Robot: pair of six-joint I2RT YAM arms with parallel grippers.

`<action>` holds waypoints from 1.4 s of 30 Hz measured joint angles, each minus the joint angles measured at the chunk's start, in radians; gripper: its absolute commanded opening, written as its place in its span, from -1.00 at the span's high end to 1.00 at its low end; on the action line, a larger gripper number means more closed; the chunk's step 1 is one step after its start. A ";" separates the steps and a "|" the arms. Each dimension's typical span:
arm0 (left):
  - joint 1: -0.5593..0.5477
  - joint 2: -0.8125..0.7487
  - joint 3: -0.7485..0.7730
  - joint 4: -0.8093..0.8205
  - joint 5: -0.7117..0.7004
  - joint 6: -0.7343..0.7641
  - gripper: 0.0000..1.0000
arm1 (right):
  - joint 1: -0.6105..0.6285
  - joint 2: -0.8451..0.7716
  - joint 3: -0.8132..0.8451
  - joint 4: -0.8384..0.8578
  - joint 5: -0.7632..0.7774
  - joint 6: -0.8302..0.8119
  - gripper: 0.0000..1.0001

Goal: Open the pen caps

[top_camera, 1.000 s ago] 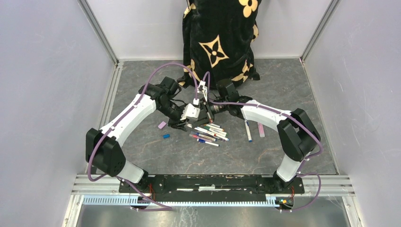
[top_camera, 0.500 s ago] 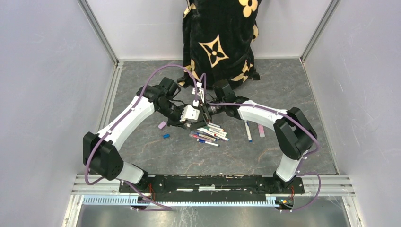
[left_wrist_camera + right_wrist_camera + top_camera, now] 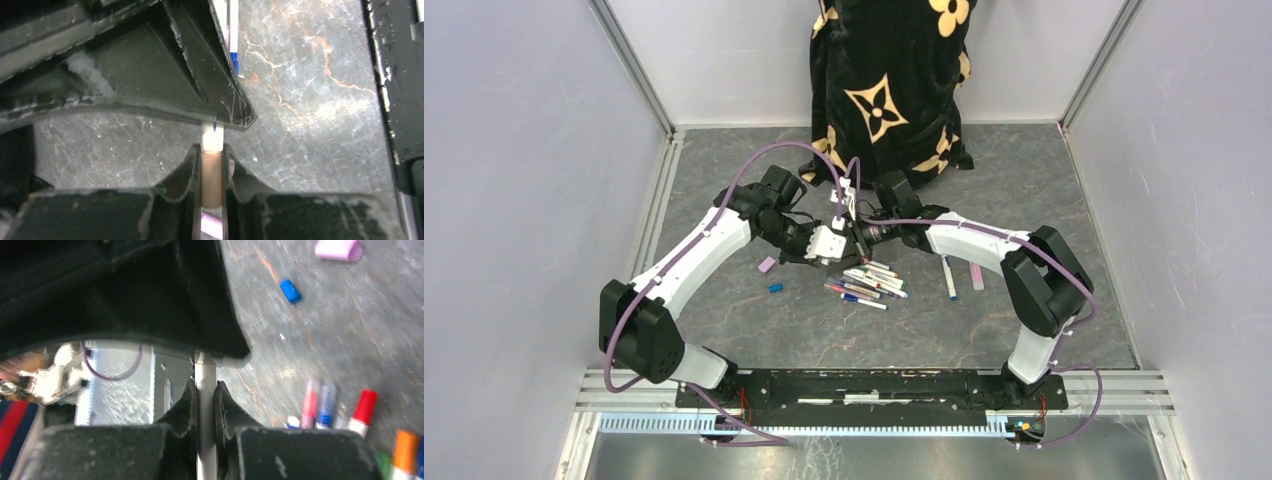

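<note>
My two grippers meet over the middle of the table, holding one pen between them. The left gripper (image 3: 840, 244) (image 3: 212, 156) is shut on the pen's short tan cap (image 3: 212, 180). White barrel (image 3: 212, 139) shows just beyond its fingertips. The right gripper (image 3: 858, 240) (image 3: 205, 388) is shut on that white barrel (image 3: 205, 377). Below them, several more pens (image 3: 869, 283) lie in a loose pile; their red, blue and orange ends (image 3: 364, 407) show in the right wrist view. A pink cap (image 3: 767, 265) (image 3: 339, 248) and a blue cap (image 3: 776, 288) (image 3: 290, 291) lie loose to the left.
A white pen with a blue end (image 3: 948, 277) and a pink pen (image 3: 976, 276) lie right of the pile. A black cloth with cream flowers (image 3: 889, 80) hangs at the back centre. Grey walls close in the left and right sides.
The left gripper has shifted slightly toward the back. The left jaws have closed onto the cap, and the right jaws opened briefly and shut again on the barrel.
</note>
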 measured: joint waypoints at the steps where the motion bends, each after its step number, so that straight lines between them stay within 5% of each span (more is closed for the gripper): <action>1: 0.009 0.002 -0.002 0.007 0.005 0.016 0.96 | -0.002 -0.003 -0.002 -0.004 0.013 -0.019 1.00; 8: 0.226 0.043 0.024 -0.044 -0.104 0.067 0.96 | -0.098 -0.044 -0.119 -0.180 0.107 -0.104 1.00; 13: 0.215 0.046 -0.035 0.026 -0.090 0.050 0.96 | -0.135 -0.090 -0.156 -0.252 0.246 -0.119 1.00; 19: 0.198 0.108 -0.145 0.187 -0.076 -0.060 0.91 | -0.221 -0.256 -0.279 -0.232 0.634 -0.065 1.00; 27: 0.194 0.216 -0.185 0.359 -0.105 -0.169 0.30 | -0.226 -0.287 -0.424 -0.198 1.004 0.006 0.97; 33: 0.194 0.234 -0.199 0.406 -0.113 -0.204 -0.11 | -0.226 -0.269 -0.449 -0.135 1.089 0.030 0.39; 35: 0.194 0.234 -0.201 0.409 -0.114 -0.210 -0.40 | -0.224 -0.271 -0.457 -0.114 1.108 0.038 0.34; 42: 0.194 0.234 -0.166 0.356 -0.098 -0.224 -0.49 | -0.218 -0.297 -0.497 -0.067 1.131 0.036 0.27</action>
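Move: My left hand still grips the peach cap; its bare landing spot is about 6 cm ahead, 5 left and 14 below. The pink cap lies 6 cm left of that spot, the blue cap level with my hand, 9 cm left. My right hand still grips the barrel, bound for a free strip about 6 cm ahead, 24 right, 14 below; the blue pen is 4 cm right of it, the pen pile only 5 right of my hand and 3 ahead. I pull my hands apart along the pen, the left about 7 cm left and a little forward, then down some 10 cm towards the pink cap, opening wide to let go of the peach cap. My right hand carries the barrel about 23 cm right, 14 down and 8 forward, swinging clockwise and tipping its fingers down, then opens to leave it beside the blue pen. ##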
